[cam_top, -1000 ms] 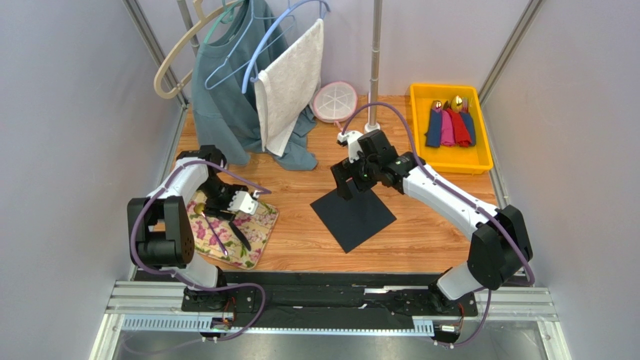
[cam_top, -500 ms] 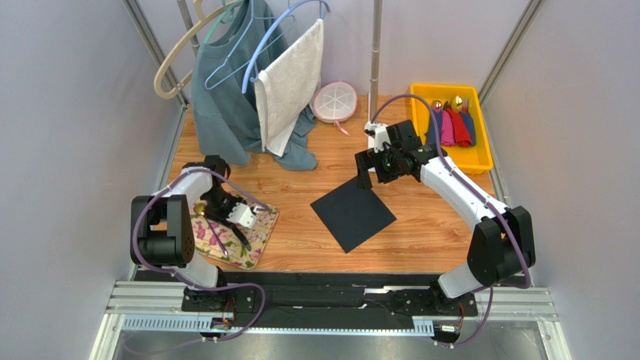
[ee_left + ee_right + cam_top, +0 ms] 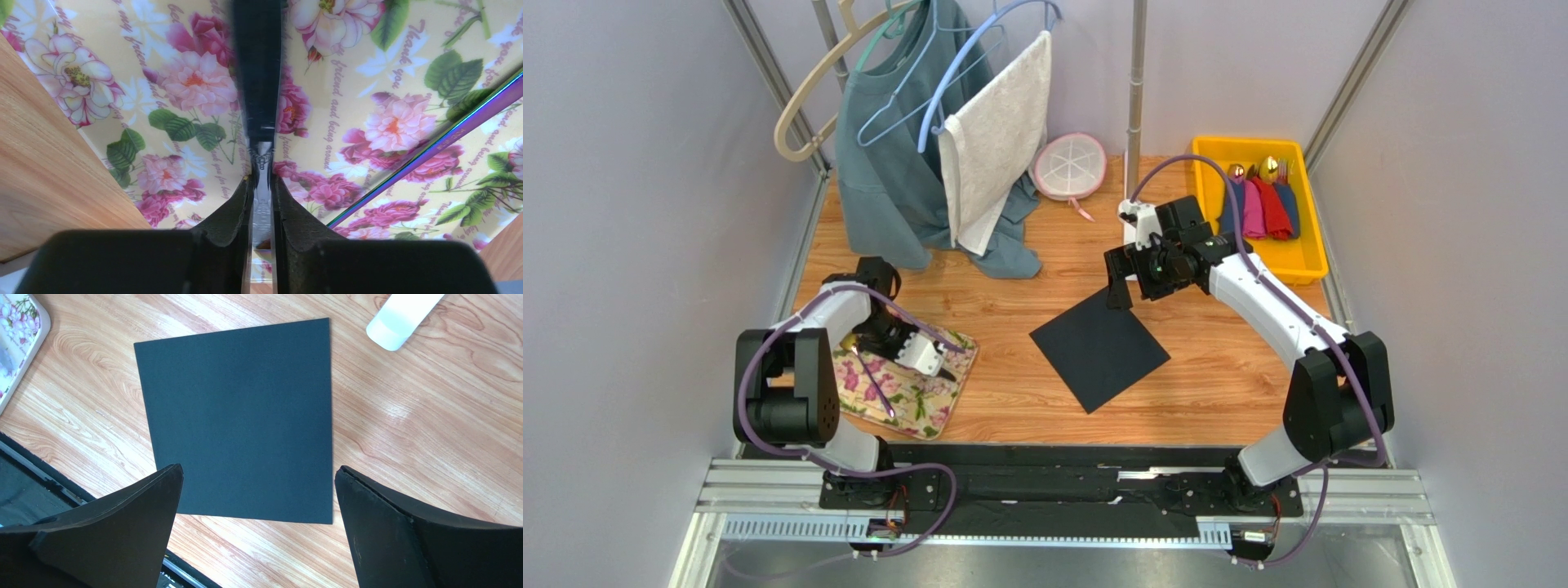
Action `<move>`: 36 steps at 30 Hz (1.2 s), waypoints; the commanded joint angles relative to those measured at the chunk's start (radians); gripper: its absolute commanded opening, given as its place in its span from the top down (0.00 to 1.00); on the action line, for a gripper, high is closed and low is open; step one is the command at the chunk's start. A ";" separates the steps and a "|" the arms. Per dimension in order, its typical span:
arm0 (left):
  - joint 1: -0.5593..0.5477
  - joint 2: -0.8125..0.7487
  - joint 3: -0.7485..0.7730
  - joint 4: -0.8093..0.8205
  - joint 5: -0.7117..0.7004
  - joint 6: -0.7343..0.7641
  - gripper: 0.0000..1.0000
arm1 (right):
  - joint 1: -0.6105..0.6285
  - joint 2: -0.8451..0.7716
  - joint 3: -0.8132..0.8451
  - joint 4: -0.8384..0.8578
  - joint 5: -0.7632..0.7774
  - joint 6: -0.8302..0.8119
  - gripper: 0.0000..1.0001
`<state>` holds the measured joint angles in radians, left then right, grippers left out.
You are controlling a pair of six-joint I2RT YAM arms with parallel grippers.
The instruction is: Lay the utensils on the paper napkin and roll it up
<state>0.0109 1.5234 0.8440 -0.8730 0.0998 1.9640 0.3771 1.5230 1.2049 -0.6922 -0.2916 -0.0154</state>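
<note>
The utensils lie on the floral mat (image 3: 940, 395) at the left. In the left wrist view my left gripper (image 3: 261, 180) is shut on one of them, a knife with a dark-looking blade (image 3: 258, 73) and a shiny metal handle pinched between both fingers. A second utensil with an iridescent purple shaft (image 3: 442, 138) lies slanted on the mat (image 3: 368, 61) to the right. The black paper napkin (image 3: 1100, 349) lies flat mid-table. My right gripper (image 3: 1120, 288) hovers above its far corner, open and empty, with the napkin (image 3: 239, 416) below the gripper (image 3: 258, 471).
A yellow bin (image 3: 1259, 263) at the back right holds gold-headed cutlery in coloured rolled napkins (image 3: 1259, 208). A rack pole (image 3: 1134, 110), a teal shirt (image 3: 891, 184) and a white towel (image 3: 995, 135) hang at the back. A pink round lid (image 3: 1069, 165) lies beside them.
My left gripper has closed onto the metal-handled knife on the mat. The right gripper moved back and right, then stayed still.
</note>
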 commanded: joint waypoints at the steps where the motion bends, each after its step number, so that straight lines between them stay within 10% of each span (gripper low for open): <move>1: -0.006 -0.005 -0.045 0.062 0.089 0.078 0.93 | -0.023 0.019 0.039 0.011 -0.027 0.000 0.00; 20: -0.008 -0.157 0.187 -0.340 0.276 -0.005 1.00 | -0.037 -0.006 0.028 0.006 -0.060 0.009 0.00; 36: -0.380 -0.012 0.624 -0.347 0.520 -1.158 1.00 | -0.300 -0.095 -0.019 0.022 -0.248 0.157 0.00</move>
<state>-0.3038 1.5028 1.3994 -1.2366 0.4828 1.2316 0.1268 1.5005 1.1988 -0.6971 -0.4736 0.0872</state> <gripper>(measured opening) 0.019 0.998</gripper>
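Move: The knife sits between the left hand's nearly shut fingers at its handle, its middle about 5 cm to the right and 2 cm back, just below. The purple-handled spoon lies some 5 cm back and 4 cm left; the flowered tray's middle is about 5 cm back and 1 cm right, 2 cm below. The black napkin is straight across, roughly 40 cm right. From the right hand the knife lies about 39 cm left, 7 cm back and 12 cm below. The left fingers close the last bit to pinch the knife's handle near the neck, then the hand draws it up off the tray, rising gently at first and then swinging quickly to the right towards the napkin, in all about 15 cm up and 15 cm right, while the fingertips tip rightward some 25 degrees and the hand turns about 20 degrees counter-clockwise. The right hand, empty and wide open, all but waits above the napkin and only late starts off to the right, about 5 cm with a little forward and up, turning slightly clockwise. ##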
